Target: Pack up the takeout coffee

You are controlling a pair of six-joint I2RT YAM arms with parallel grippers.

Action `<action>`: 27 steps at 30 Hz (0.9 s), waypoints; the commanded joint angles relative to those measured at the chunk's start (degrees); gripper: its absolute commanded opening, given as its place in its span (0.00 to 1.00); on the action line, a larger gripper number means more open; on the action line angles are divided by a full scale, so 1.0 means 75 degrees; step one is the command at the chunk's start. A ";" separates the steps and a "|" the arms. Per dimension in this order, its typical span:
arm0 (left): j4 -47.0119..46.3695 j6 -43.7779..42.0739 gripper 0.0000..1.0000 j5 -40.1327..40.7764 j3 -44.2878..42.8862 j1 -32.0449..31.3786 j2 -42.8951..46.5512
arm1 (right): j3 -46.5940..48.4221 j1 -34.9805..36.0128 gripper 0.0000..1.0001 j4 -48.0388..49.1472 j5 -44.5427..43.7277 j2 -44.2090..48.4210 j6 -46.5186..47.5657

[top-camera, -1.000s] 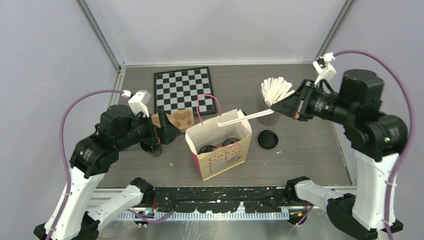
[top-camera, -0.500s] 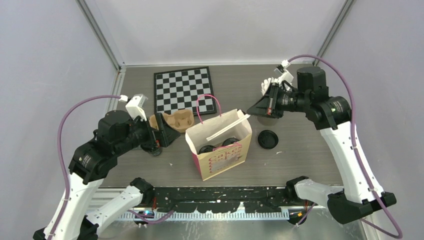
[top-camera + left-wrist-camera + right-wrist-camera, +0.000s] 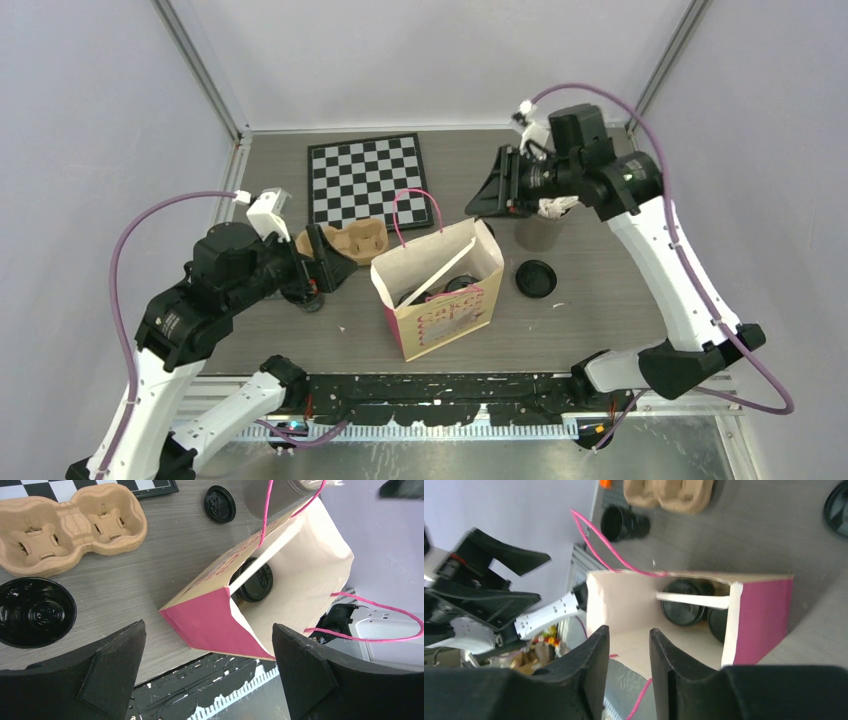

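A pink-and-cream paper bag (image 3: pixel 446 316) stands open at the table's middle. Two black lidded cups (image 3: pixel 683 603) sit at its bottom. A white stick (image 3: pixel 694 600) leans across them inside the bag (image 3: pixel 764 620). My right gripper (image 3: pixel 478 205) hovers above the bag's far right corner, jaws (image 3: pixel 628 632) open and empty. A third black cup (image 3: pixel 310 297) stands without a lid left of the bag, seen from above in the left wrist view (image 3: pixel 35 611). A loose black lid (image 3: pixel 536 277) lies right of the bag. My left gripper (image 3: pixel 338 258) is open wide above that cup, holding nothing (image 3: pixel 207 630).
A brown pulp cup tray (image 3: pixel 352 240) lies behind the left gripper, with a chessboard (image 3: pixel 366 178) beyond it. A grey cup of white sticks (image 3: pixel 540 228) stands under my right arm. Metal frame posts rise at the back corners.
My right gripper swung left over the bag and opened. The white stick it held dropped and now leans inside the bag. The left arm barely moved.
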State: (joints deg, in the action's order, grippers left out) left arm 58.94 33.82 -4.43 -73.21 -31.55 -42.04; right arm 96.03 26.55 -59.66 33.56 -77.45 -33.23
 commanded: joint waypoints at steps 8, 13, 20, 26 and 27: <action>-0.0141 -0.0361 0.97 0.0203 0.0010 -0.0035 -0.0066 | 0.2096 -0.1249 0.52 -0.1414 -0.1881 -0.0237 0.1129; -0.0276 -0.0473 1.00 0.0130 0.0039 -0.0035 -0.0128 | 0.1491 -0.1328 0.59 -0.1299 -0.4687 0.0168 0.1984; -0.0218 -0.0644 1.00 -0.0071 -0.0193 -0.0034 -0.0403 | 0.0408 -0.1583 0.60 -0.0348 -0.6846 0.0174 0.3063; -0.0273 -0.0789 1.00 -0.0086 -0.0149 -0.0032 -0.0441 | 0.0807 -0.2100 0.62 -0.0079 -0.6927 -0.0536 0.3343; -0.0270 -0.0832 1.00 -0.0038 -0.0158 -0.0034 -0.0460 | 0.0876 -0.2144 0.60 -0.0075 -0.6882 -0.0674 0.3317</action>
State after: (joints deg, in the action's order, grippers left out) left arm 58.96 29.71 -4.36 -72.84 -31.55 -45.43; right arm 99.22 12.08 -64.47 -14.48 -79.55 -10.66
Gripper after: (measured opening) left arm 0.996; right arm 0.621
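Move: The white sticks in their cup stand some 17 cm to the right of the right gripper, about 12 cm ahead and 19 cm lower. The near black lid lies about 14 cm right, 3 cm ahead and 33 cm down; another lid sits behind the paper bag, about 14 cm ahead and 2 cm right, at table level. The bag's middle is about 9 cm left, 6 cm back and 22 cm down. From the left gripper the sticks are roughly 45 cm right, 19 cm ahead and 17 cm lower. Swing the right gripper away from the bag to the robot's right, some 21 cm, and about 10 cm forward, towards the cup of sticks. Lift about 6 cm at first, then sink to just below the starting height, rolling the wrist so the left-pointing fingers turn steeply down, and open them further to just over half, touching nothing yet. ##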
